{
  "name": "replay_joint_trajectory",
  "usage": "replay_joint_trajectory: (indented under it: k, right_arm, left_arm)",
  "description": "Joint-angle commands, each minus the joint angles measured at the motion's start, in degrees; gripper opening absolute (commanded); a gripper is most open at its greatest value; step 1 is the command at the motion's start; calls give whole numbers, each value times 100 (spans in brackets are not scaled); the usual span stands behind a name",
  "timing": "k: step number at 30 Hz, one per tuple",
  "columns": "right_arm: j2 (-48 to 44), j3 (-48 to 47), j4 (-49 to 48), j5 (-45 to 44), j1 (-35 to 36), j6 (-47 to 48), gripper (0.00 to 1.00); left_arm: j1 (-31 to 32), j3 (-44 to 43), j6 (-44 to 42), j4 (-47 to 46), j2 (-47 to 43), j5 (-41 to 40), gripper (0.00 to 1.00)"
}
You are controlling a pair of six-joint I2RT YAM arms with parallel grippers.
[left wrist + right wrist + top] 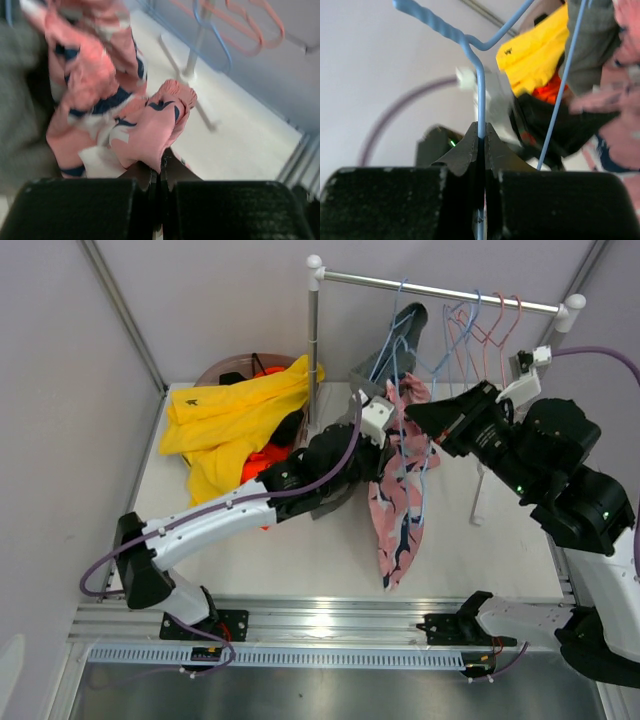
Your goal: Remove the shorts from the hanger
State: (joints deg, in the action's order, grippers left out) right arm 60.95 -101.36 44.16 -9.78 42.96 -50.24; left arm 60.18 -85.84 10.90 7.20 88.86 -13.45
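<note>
The pink shorts with dark-blue shapes (397, 495) hang from a blue wire hanger (418, 455) in mid-table, below the rail. My left gripper (384, 445) is shut on a fold of the pink shorts (150, 135). My right gripper (418, 418) is shut on the blue hanger's wire (481, 107). Grey shorts (385, 358) hang on another blue hanger from the rail. The yellow shorts (232, 418), orange shorts (262, 462) and black shorts (290, 430) lie piled at the back left.
A metal rail (440, 290) on white posts spans the back, with several empty blue and orange hangers (485, 330). A reddish basket rim (232, 368) shows behind the pile. Grey walls close in on three sides.
</note>
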Motion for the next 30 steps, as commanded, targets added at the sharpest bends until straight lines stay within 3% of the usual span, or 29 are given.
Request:
replay_joint_trajectory:
  k: [1,5,9,12,16,18,22,23,26,30]
  right_arm:
    - [250,-822,135,-750,20,505,0]
    - [864,-1368,347,-1087,-252,1225,0]
    - [1181,-1509,330,-589,-1137,1411,0]
    - [1392,-1509,207,-97,-1623,1412,0]
    - [1674,-1588,102,345,-2203,1429,0]
    - [1771,-1615,66,441,-2274,1455,0]
    - [1999,-1606,-4,503,-2397,1587,0]
    - [2026,-1580,-39,538,-2467,1605,0]
    - [2158,-1474,-162,740,-2660,1622,0]
    - [2298,-1246,-469,916,-2801,1614,0]
  left_arm:
    - [501,506,220,492,-1130,-52,0]
    - [1003,587,448,1624,-1966,-586,0]
    - [1075,314,467,2784,-2732,-1262,0]
    - [874,-160,-77,3058,-3093,-1598,0]
    - [-512,-1143,-683,3410,-2840,-1073,0]
    - [-849,-1869,-895,3393,-2603,-853,0]
    - [-1708,-3392,-1484,3472,-1429,-493,0]
    - [-1877,-4196,-1546,3455,-1198,-431,0]
    - [-2676,-5200,-1538,3297,-364,-124,0]
    - [-3819,-5487,-1170,2203,473,561,0]
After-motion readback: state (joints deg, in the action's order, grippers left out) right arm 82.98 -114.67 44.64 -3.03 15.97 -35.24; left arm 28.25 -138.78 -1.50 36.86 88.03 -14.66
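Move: The left gripper still pinches the pink shorts. The basin of clothes lies about 35 cm ahead, 34 cm to its left and 27 cm below; the yellow shorts draped over it sit roughly 28 cm ahead, 38 cm left, 25 cm down. The grey shorts hang about 15 cm straight ahead at hand height. From the right hand, gripping the blue hanger, the empty hangers are some 25 cm ahead and 20 cm right, near its own height. Keep the pink shorts pinched and draw the left gripper back about 11 cm while swinging left, then sweep it up and forward, ending nearly 30 cm left and 30 cm higher, turned some 30 degrees counter-clockwise with fingertips tilting up. Meanwhile take the still-gripped blue hanger forward about 17 cm and slightly right, towards the empty hangers, after a brief rise, turning the wrist clockwise. ##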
